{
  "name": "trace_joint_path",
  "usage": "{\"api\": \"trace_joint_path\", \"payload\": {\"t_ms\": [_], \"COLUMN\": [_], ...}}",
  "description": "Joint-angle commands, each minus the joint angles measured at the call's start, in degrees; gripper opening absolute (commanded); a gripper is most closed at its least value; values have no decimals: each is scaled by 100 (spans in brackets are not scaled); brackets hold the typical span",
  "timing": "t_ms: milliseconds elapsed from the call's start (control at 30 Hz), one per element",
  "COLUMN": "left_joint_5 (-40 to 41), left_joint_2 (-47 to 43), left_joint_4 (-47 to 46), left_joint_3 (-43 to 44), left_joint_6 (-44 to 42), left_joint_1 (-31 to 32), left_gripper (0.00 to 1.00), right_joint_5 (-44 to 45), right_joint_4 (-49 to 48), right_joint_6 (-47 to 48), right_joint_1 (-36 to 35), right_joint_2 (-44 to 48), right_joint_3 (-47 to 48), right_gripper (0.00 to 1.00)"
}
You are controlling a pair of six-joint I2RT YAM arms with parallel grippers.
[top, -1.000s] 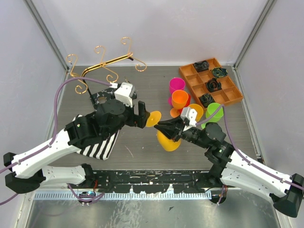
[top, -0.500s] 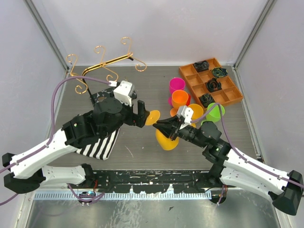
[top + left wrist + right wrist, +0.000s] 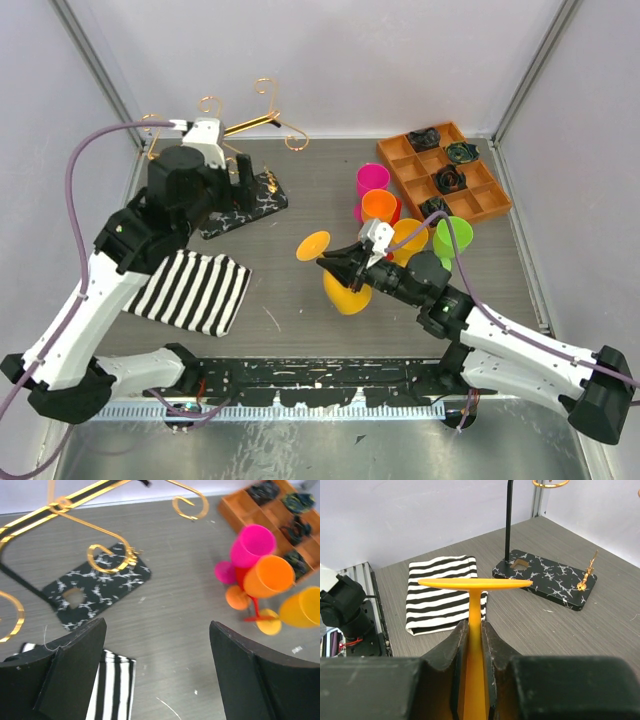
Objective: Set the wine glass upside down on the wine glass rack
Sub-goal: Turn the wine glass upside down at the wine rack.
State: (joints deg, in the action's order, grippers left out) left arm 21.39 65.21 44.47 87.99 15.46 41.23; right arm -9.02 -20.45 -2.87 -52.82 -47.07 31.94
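Observation:
My right gripper [image 3: 343, 268] is shut on the stem of an orange-yellow wine glass [image 3: 346, 294]. The glass hangs above the table middle, its round foot [image 3: 313, 246] pointing up and its bowl down towards the table. In the right wrist view the stem [image 3: 475, 625] sits pinched between the two black fingers, under the flat foot [image 3: 475, 584]. The wine glass rack [image 3: 240, 128] stands at the back left on its marbled base [image 3: 258, 200]. My left gripper [image 3: 243, 188] hovers over that base, open and empty [image 3: 157, 665]. The rack's gold bar [image 3: 75, 500] and hooks show above it.
A striped black-and-white cloth [image 3: 195, 290] lies at the front left. Pink [image 3: 372, 180], orange [image 3: 380, 207], yellow [image 3: 410, 235] and green [image 3: 452, 237] glasses stand right of centre. An orange compartment tray [image 3: 497, 204] sits at the back right.
My left arm has drawn back from the glass's foot, up and left to the rack's base. The right gripper has carried the glass slightly left.

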Motion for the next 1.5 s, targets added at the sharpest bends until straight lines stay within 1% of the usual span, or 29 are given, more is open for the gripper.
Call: {"api": "trace_joint_path", "payload": {"t_ms": [0,133,300,467,600,700,767,833,1000,1200,1300,1467], "left_joint_5": [-390,-703,-1429,-1325,-1019,-1050,-1203,-1334,-1389,-1614,-1787,-1814], "left_joint_2": [141,254,501,696,522,493,472,407,361,387,383,370], "left_joint_4": [220,171,93,151,-10,-101,-204,-377,-615,-778,-861,-930], "left_joint_3": [311,338,421,406,27,-142,-271,-431,-644,-841,-948,-1089], "left_joint_6": [-412,-419,-287,-304,-271,-204,-167,-155,-125,-37,23,59], "left_joint_1": [-917,-1901,-2958,-3403,-3680,-3917,-3984,-3991,-3991,-3988,-3991,-3991], "left_gripper": [91,91,90,88,88,88,88,88,90,90,90,90], "right_joint_5": [119,134,142,201,136,67,9,-12,-96,262,380,361], "right_joint_4": [-625,-666,-760,-1058,-1452,-1760,-1909,-2312,-3120,-3703,-3916,-4446], "right_joint_6": [52,51,69,120,32,-57,-88,-102,-304,-424,-495,-512], "right_joint_1": [-31,-27,-30,-14,32,77,95,120,298,573,740,935], "right_joint_2": [-220,-508,-826,-1203,-1679,-2031,-2223,-2375,-2796,-3348,-3690,-4352], "right_joint_3": [297,438,605,811,1033,1228,1330,1322,1318,1457,1674,2115], "right_gripper": [0,0,0,0,0,0,0,1,0,1,1,1]}}
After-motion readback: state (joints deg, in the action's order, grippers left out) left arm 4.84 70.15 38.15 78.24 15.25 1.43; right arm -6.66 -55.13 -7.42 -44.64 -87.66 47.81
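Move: From the left hand, empty and open, the near loop of the rack's left hook is about 8 cm ahead, 17 cm left and 11 cm lower; the middle hook's near loop is some 14 cm ahead, 2 cm left, equally low. The right hand already holds the yellow wine glass foot-up by its stem; the right hook's near loop is about 27 cm ahead, 7 cm left, roughly level, the middle one's 22 cm ahead, 20 cm left. The left hand swings some 17 cm left and 8 cm forward, sinking about 8 cm and turning about 25 degrees counter-clockwise with its fingers open, to come in around the near loop of the rack's left hook. The right hand keeps its grip on the stem and carries the upturned glass towards the rack, first forward and left with a slight dip and recovery, then almost straight forward, about 14 cm forward and 7 cm left in all, turning some 10 degrees clockwise late on. ##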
